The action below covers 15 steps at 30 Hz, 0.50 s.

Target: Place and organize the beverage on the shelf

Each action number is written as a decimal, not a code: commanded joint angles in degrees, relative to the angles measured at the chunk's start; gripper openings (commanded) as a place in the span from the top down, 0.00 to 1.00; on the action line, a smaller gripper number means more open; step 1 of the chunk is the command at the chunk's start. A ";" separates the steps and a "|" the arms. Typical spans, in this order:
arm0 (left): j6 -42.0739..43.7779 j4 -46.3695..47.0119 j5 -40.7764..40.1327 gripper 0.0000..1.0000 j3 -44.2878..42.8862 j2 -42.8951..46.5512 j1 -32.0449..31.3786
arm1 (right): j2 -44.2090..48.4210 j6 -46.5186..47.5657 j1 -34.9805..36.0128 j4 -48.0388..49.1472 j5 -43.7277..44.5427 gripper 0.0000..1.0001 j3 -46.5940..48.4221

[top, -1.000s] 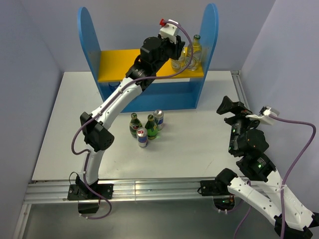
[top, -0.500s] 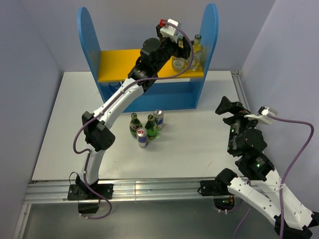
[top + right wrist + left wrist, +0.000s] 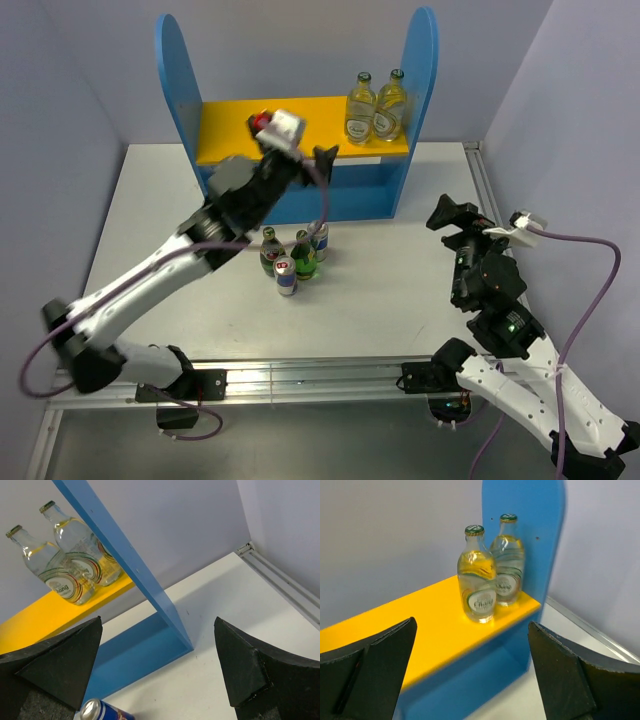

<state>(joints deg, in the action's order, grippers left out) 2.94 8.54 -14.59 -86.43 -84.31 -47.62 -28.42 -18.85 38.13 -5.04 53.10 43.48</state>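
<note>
Two clear yellowish bottles (image 3: 360, 108) (image 3: 390, 104) stand upright side by side at the right end of the shelf's yellow upper board (image 3: 235, 125). The left wrist view shows them (image 3: 477, 587) (image 3: 507, 565) well ahead of my open, empty left gripper (image 3: 470, 680). That gripper (image 3: 312, 160) hangs in front of the shelf's middle. On the table below it stand two dark green bottles (image 3: 270, 250) (image 3: 303, 255) and two blue-and-silver cans (image 3: 286, 277) (image 3: 319, 238). My right gripper (image 3: 458, 212) is open and empty at the right, facing the shelf's right side panel (image 3: 135, 565), with one can (image 3: 102, 711) at its lower left.
The shelf (image 3: 420, 60) stands at the back of the white table (image 3: 130, 260), its lower level blue and open to the front. A metal rail (image 3: 485, 185) runs along the table's right edge. Grey walls close in the left, back and right.
My left gripper opened, let go of the clear bottle on the upper board, and drew back to the left and toward the front, away from the shelf. The right arm barely moved.
</note>
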 commanded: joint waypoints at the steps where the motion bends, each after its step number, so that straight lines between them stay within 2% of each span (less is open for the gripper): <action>1: -0.03 3.77 -8.87 0.01 12.48 13.71 -3.53 | -1.02 -1.63 0.45 1.70 -0.36 0.00 -0.59; 2: -1.17 4.03 -10.01 0.01 16.26 16.35 -4.06 | -1.11 -1.80 0.37 1.79 -1.24 0.00 -0.85; 3: -2.40 4.29 -12.54 0.01 23.52 21.07 -4.59 | -1.45 -1.89 0.45 1.96 -4.73 0.00 -1.03; 5: -6.54 4.73 -15.45 0.01 30.68 25.23 -4.68 | -2.85 -0.15 0.37 3.97 -12.45 0.00 -1.65; 6: -7.85 4.39 -16.77 0.01 36.89 28.64 -4.77 | -3.82 0.13 0.45 4.51 -22.59 0.00 -1.65; 7: -10.73 4.12 -19.22 0.01 39.56 30.16 -4.77 | -4.96 0.57 0.45 4.86 -30.17 0.00 -1.47; 9: -13.56 4.12 -19.43 0.02 46.25 34.20 -4.85 | -10.05 1.45 0.54 6.79 -42.32 0.00 -0.60; 12: -18.13 6.04 -20.30 0.02 52.58 36.24 -4.86 | -18.13 0.13 5.27 6.71 -39.76 0.00 0.99; 15: -19.63 7.54 -21.27 0.02 56.02 34.75 -4.86 | -21.49 -0.74 6.17 8.19 -40.53 0.00 0.55</action>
<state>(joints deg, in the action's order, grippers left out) -11.68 11.70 -32.69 -31.53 -49.74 -52.34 -47.81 -19.07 43.03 0.38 18.11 43.05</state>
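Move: The dark green bottle stands about 36 cm below the left hand, level with it fore and aft, some 8 cm to its left; the front can is about 6 cm back and 5 cm left, the light green bottle directly below, 1 cm back. From the right hand the back can lies about 34 cm left, 15 cm ahead and 29 cm down, with the light green bottle 38 cm left, 10 cm ahead. Draw the open, empty left gripper back and to the left away from the upper shelf, then drop it about 22 cm towards the dark green bottle, tipping the fingers downward. Meanwhile swing the open right gripper some 18 cm left towards the back can, turning it about 40 degrees counter-clockwise and starting to sink late on. ##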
